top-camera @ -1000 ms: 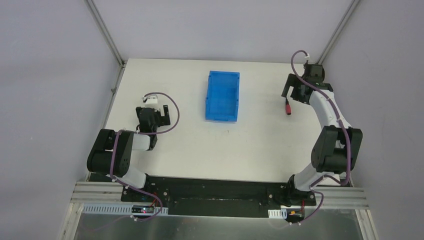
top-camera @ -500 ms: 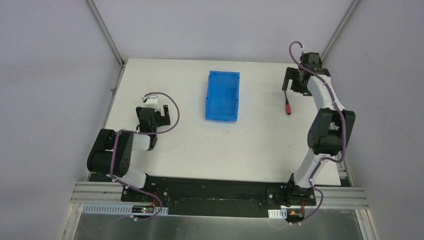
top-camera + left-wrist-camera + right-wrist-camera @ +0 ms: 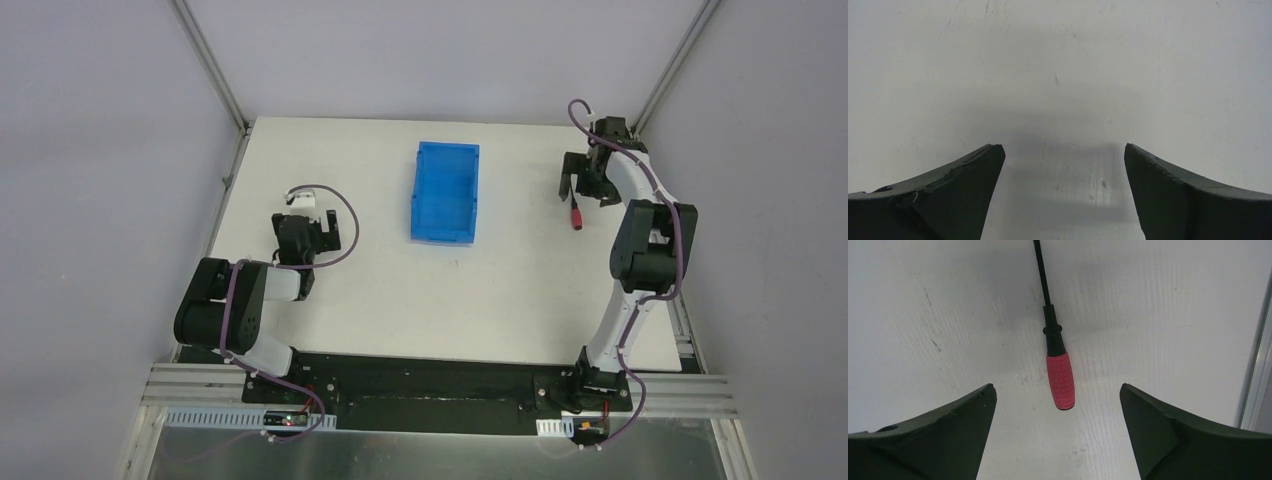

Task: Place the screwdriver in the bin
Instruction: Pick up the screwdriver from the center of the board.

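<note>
The screwdriver (image 3: 577, 216) lies on the white table at the far right, red handle toward the arms and thin black shaft pointing away. My right gripper (image 3: 582, 188) hovers over its handle, open. In the right wrist view the red handle (image 3: 1060, 381) lies midway between the spread fingers of my right gripper (image 3: 1058, 387) and touches neither. The blue bin (image 3: 445, 190) stands open-topped at the table's middle back, well left of the screwdriver. My left gripper (image 3: 1063, 150) is open over bare table at the left, holding nothing.
An aluminium frame rail (image 3: 1258, 365) runs along the table's right edge, close to the screwdriver. The left arm (image 3: 300, 240) rests folded at the left with a purple cable loop. Grey walls close in the table at back and sides.
The right arm has straightened upward and its gripper has shifted slightly left and nearer, over the screwdriver. The screwdriver, bin and left arm have not moved.
</note>
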`<state>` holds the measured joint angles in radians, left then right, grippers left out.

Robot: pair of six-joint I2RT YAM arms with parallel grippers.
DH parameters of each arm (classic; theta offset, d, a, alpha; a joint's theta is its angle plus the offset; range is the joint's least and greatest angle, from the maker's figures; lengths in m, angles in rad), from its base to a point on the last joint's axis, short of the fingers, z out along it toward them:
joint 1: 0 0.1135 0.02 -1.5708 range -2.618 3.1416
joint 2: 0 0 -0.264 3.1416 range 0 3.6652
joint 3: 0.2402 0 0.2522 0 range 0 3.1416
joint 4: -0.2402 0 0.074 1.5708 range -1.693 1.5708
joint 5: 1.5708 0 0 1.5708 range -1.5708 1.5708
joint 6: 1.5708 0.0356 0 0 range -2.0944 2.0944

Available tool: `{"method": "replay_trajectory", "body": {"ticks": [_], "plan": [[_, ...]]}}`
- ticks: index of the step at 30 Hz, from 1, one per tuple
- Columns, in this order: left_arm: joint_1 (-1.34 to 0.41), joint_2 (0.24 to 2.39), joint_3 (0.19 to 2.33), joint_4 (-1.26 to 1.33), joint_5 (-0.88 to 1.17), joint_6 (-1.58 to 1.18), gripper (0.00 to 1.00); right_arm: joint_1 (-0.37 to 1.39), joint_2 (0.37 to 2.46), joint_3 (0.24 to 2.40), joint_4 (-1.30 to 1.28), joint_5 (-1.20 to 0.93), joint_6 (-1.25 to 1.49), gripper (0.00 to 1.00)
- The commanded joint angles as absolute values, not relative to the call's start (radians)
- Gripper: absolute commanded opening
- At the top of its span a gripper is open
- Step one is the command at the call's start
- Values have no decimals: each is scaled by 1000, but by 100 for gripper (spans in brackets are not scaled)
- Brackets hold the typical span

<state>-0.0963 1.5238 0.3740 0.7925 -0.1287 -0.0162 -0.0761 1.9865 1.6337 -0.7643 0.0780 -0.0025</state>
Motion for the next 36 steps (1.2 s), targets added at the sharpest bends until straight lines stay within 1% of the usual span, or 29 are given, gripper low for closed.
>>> {"method": "replay_trajectory", "body": {"ticks": [1, 10, 14, 19, 22, 23, 25, 28, 30, 33, 36], "plan": [[-84, 1505, 373, 821, -123, -23, 99, -83, 2009, 1664, -747, 66, -40, 98], [-84, 1505, 373, 821, -123, -23, 99, -87, 2072, 1642, -704, 38, -46, 98], [-84, 1504, 373, 821, -123, -23, 99, -93, 2096, 1641, -703, 28, -43, 97], [-84, 1506, 373, 821, -123, -23, 99, -100, 2120, 1636, -706, 9, -44, 90], [-84, 1505, 373, 823, -123, -23, 99, -103, 2134, 1628, -706, 16, -46, 83], [-84, 1506, 373, 822, -123, -22, 99, -103, 2139, 1628, -708, 15, -47, 78], [-84, 1506, 373, 822, -123, -23, 99, -104, 2146, 1624, -709, 18, -48, 72], [-84, 1505, 373, 821, -123, -23, 99, -104, 2149, 1613, -706, 26, -56, 57], [-84, 1505, 373, 821, -123, -23, 99, -104, 2149, 1604, -703, 32, -59, 49], [-84, 1505, 373, 823, -124, -22, 99, -104, 2143, 1593, -694, 36, -61, 32], [-84, 1505, 373, 822, -123, -23, 99, -104, 2130, 1586, -681, 23, -71, 20]]}}
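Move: The screwdriver lies on the board almost straight below the right hand, its middle about 6 cm down and 1 cm ahead, centred between the open fingers, with the shaft pointing forward and the red handle towards the base. From that hand the blue bin stands about 31 cm to the left, 4 cm ahead and 5 cm lower. From the idle left hand the screwdriver lies about 64 cm to the right, 6 cm ahead and 3 cm lower. With its fingers wide open, the right hand goes on sinking about 6 cm, nearly straight down, until the pads straddle the screwdriver, tipping some 5 degrees steeper on the way. It then stays at that height and closes to roughly a quarter open, one pad on each side, pinching the front end of the red handle just behind the black collar. ##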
